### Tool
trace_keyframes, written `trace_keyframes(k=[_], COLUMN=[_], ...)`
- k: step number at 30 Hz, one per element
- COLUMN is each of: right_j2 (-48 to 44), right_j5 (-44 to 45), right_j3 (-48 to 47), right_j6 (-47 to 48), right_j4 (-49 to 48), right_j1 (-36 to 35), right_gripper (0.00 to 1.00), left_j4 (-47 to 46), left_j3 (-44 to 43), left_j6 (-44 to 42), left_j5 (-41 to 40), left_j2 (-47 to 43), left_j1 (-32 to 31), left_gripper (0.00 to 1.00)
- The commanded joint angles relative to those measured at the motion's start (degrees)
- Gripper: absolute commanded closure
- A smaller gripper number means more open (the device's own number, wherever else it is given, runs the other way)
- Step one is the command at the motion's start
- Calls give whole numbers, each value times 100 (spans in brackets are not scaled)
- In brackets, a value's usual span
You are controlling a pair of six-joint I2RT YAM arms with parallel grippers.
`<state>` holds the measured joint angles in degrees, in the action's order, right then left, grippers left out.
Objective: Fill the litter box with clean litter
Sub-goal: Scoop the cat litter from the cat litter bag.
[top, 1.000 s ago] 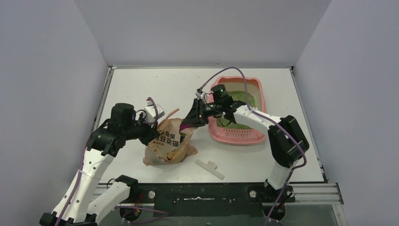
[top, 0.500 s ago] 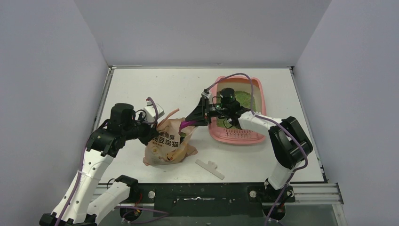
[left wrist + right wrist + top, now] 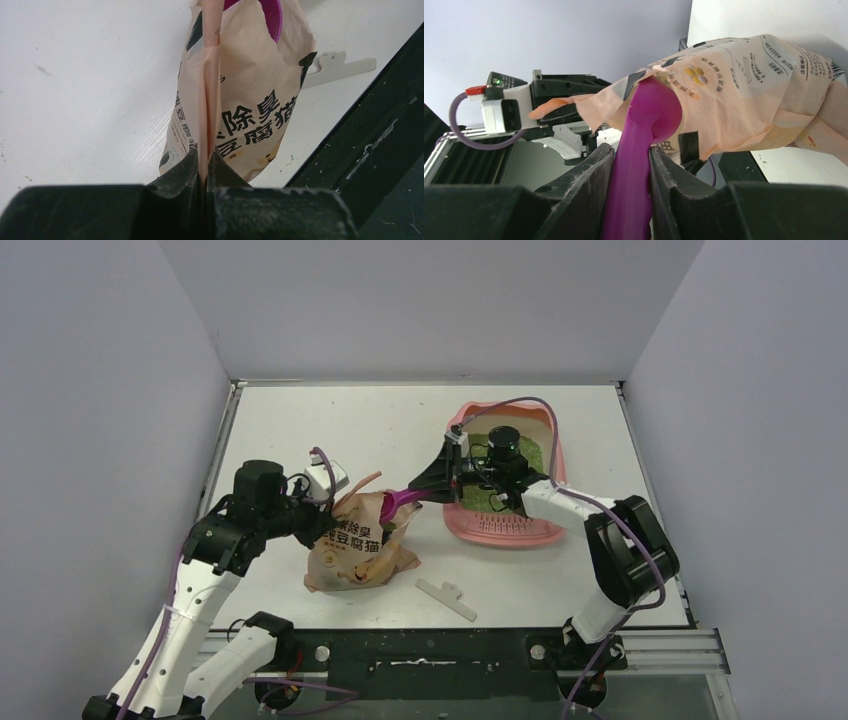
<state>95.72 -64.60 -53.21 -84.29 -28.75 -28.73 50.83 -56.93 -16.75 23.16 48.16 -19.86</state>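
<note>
The pink litter box (image 3: 503,533) lies right of centre, with green litter (image 3: 528,454) showing in its far end past my right arm. My right gripper (image 3: 436,483) hovers at the box's left rim, shut on the handle of a magenta scoop (image 3: 398,502). In the right wrist view the scoop (image 3: 644,130) has its bowl in the mouth of the litter bag (image 3: 749,100), and the right gripper (image 3: 631,155) clamps the handle. My left gripper (image 3: 206,160) is shut on the upper side seam of the beige bag (image 3: 250,100), holding that bag (image 3: 355,545) upright.
A white clip (image 3: 447,597) lies on the table in front of the bag, near the front edge. The black rail (image 3: 450,650) runs along the near edge. Grey walls close in the left, back and right sides.
My right gripper has drawn back to the right toward the litter box, pulling the scoop up out of the bag's depth to its mouth. The left arm and bag have stayed put.
</note>
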Motion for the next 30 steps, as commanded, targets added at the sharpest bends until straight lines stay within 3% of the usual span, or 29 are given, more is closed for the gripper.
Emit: trace_keyframes(k=[1, 20, 27, 30], right_j2=[-652, -1246, -1365, -1349], right_j5=[23, -122, -51, 198], right_j3=[10, 360, 92, -365], right_j6=[89, 935, 1918, 2915], right_j4=[-370, 875, 2172, 3608], right_j1=[243, 674, 701, 643], right_gripper=[100, 100, 100, 100], left_j4=[-483, -540, -591, -597], left_j3=[-123, -77, -91, -82], left_j6=[82, 80, 91, 106], left_j5=[328, 197, 224, 233], left_j2=[-148, -264, -207, -211], left_j1=[-84, -89, -98, -102], left_gripper=[100, 100, 100, 100])
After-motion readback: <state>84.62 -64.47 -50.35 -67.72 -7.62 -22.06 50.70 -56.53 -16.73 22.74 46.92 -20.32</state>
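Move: My right hand, already holding the purple scoop with its bowl in the litter bag's mouth, has the litter box about 19 cm to its right, 6 cm ahead and 17 cm below. The bag mouth lies roughly 7 cm to its left, 3 cm back and a little lower; the bag clip about 18 cm back and 6 cm right, on the table. From my left hand, gripping the bag's top corner, the box is some 36 cm right and 12 cm ahead. I draw the scoop out of the bag mouth with my right hand, about 5 cm to the right towards the litter box. Early on it rises about 1.5 cm, then sinks back at the end, the wrist turning only some 5 degrees while my fingers keep their grip on the handle. My left hand holds the bag's corner pinched, practically still. ##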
